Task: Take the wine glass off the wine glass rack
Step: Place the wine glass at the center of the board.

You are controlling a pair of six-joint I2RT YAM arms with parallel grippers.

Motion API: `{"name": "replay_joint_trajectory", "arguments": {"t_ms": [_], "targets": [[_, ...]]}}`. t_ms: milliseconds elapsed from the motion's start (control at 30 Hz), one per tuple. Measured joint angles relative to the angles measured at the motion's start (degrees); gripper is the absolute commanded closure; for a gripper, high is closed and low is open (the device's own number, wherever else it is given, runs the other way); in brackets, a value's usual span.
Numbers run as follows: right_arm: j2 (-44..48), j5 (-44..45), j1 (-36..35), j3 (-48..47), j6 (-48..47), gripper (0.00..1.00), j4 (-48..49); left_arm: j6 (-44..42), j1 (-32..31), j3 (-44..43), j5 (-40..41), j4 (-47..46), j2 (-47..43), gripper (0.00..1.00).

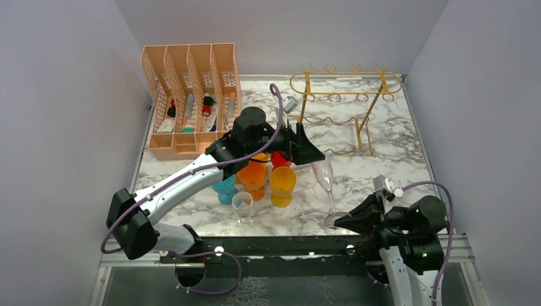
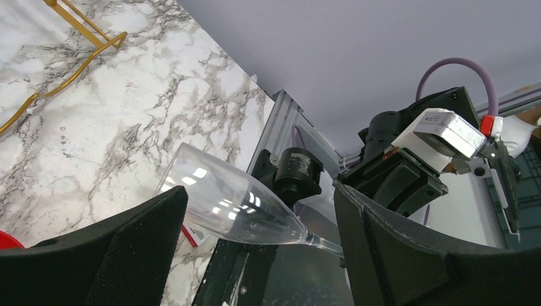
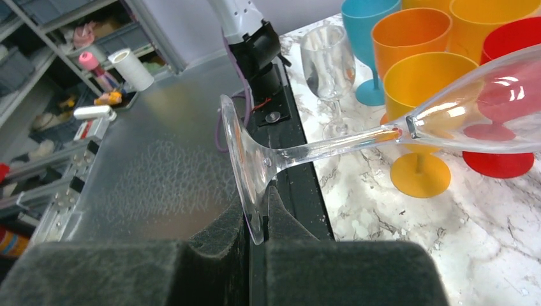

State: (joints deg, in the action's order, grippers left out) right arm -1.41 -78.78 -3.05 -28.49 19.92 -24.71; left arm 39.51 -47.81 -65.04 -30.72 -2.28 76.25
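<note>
The clear wine glass (image 1: pixel 325 173) hangs tilted over the front of the marble table, away from the gold wire wine glass rack (image 1: pixel 348 83) at the back right. My right gripper (image 1: pixel 339 220) is shut on the rim of its round foot (image 3: pixel 245 166). The stem (image 3: pixel 332 146) runs up and left to the bowl. My left gripper (image 1: pixel 314 155) is open beside the bowl (image 2: pixel 220 204); its black fingers (image 2: pixel 127 248) stand wide on either side without touching it. Part of the rack's base wire (image 2: pixel 70 70) shows in the left wrist view.
A peach lattice file organiser (image 1: pixel 191 95) stands at the back left. Under the left arm are orange (image 1: pixel 253 175), yellow (image 1: pixel 282 185), blue (image 1: pixel 224 189) and red (image 1: pixel 279 159) goblets and a small clear glass (image 1: pixel 243 207). The table's front edge rail (image 1: pixel 287 242) runs just below the glass's foot.
</note>
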Motion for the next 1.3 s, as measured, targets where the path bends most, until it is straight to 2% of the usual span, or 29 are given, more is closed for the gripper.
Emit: {"name": "replay_joint_trajectory", "arguments": {"t_ms": [467,800,967,1100,1200,1300], "targets": [[-1.8,-8.1,0.0,-7.5,-13.8,0.99,-4.7,1.3,6.3,0.6,-6.0,-1.0,-0.5,0.12],[-5.6,-8.2,0.0,-7.7,-16.6,0.99,-7.1,3.2,6.4,0.6,-18.3,-6.8,-0.1,0.17],[-6.4,-9.0,-0.1,-8.0,-17.0,0.99,-6.7,4.2,6.6,1.8,-24.9,-11.0,0.5,0.26],[-7.3,-10.7,-0.3,-8.0,-16.3,0.99,-5.4,3.3,6.7,2.0,-27.7,-12.2,0.8,0.28],[-8.1,-11.1,-0.4,-8.0,-15.3,0.99,-3.8,1.9,6.2,2.0,-29.8,-13.1,0.8,0.38],[-8.9,-11.1,-0.7,-8.0,-14.3,0.99,-3.0,1.0,6.1,2.3,-30.8,-13.5,0.8,0.43]]}}
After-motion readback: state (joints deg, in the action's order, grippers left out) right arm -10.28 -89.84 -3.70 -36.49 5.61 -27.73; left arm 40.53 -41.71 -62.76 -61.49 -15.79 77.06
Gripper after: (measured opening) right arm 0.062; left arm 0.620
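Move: The wine glass, held by its foot in the right hand, has its bowl about 5 cm back, 5 cm to the right and 3 cm below the left hand's open fingers; from the right hand the bowl is some 13 cm ahead, 4 cm left and 4 cm higher. From the left hand, the yellow goblet stands roughly 10 cm left, 4 cm back and 23 cm down, the red goblet 11 cm left, 4 cm ahead and equally low. The wine glass stays pinched by its foot in the right hand, which draws back and up about 3 cm, tipping its fingers round to raise the bowl. The left hand first eases a little forward and left, then comes back some 6 cm and slightly up, swinging about 25 degrees clockwise towards the bowl while its wide-open fingers start closing around it, seeming to touch it at the end. ##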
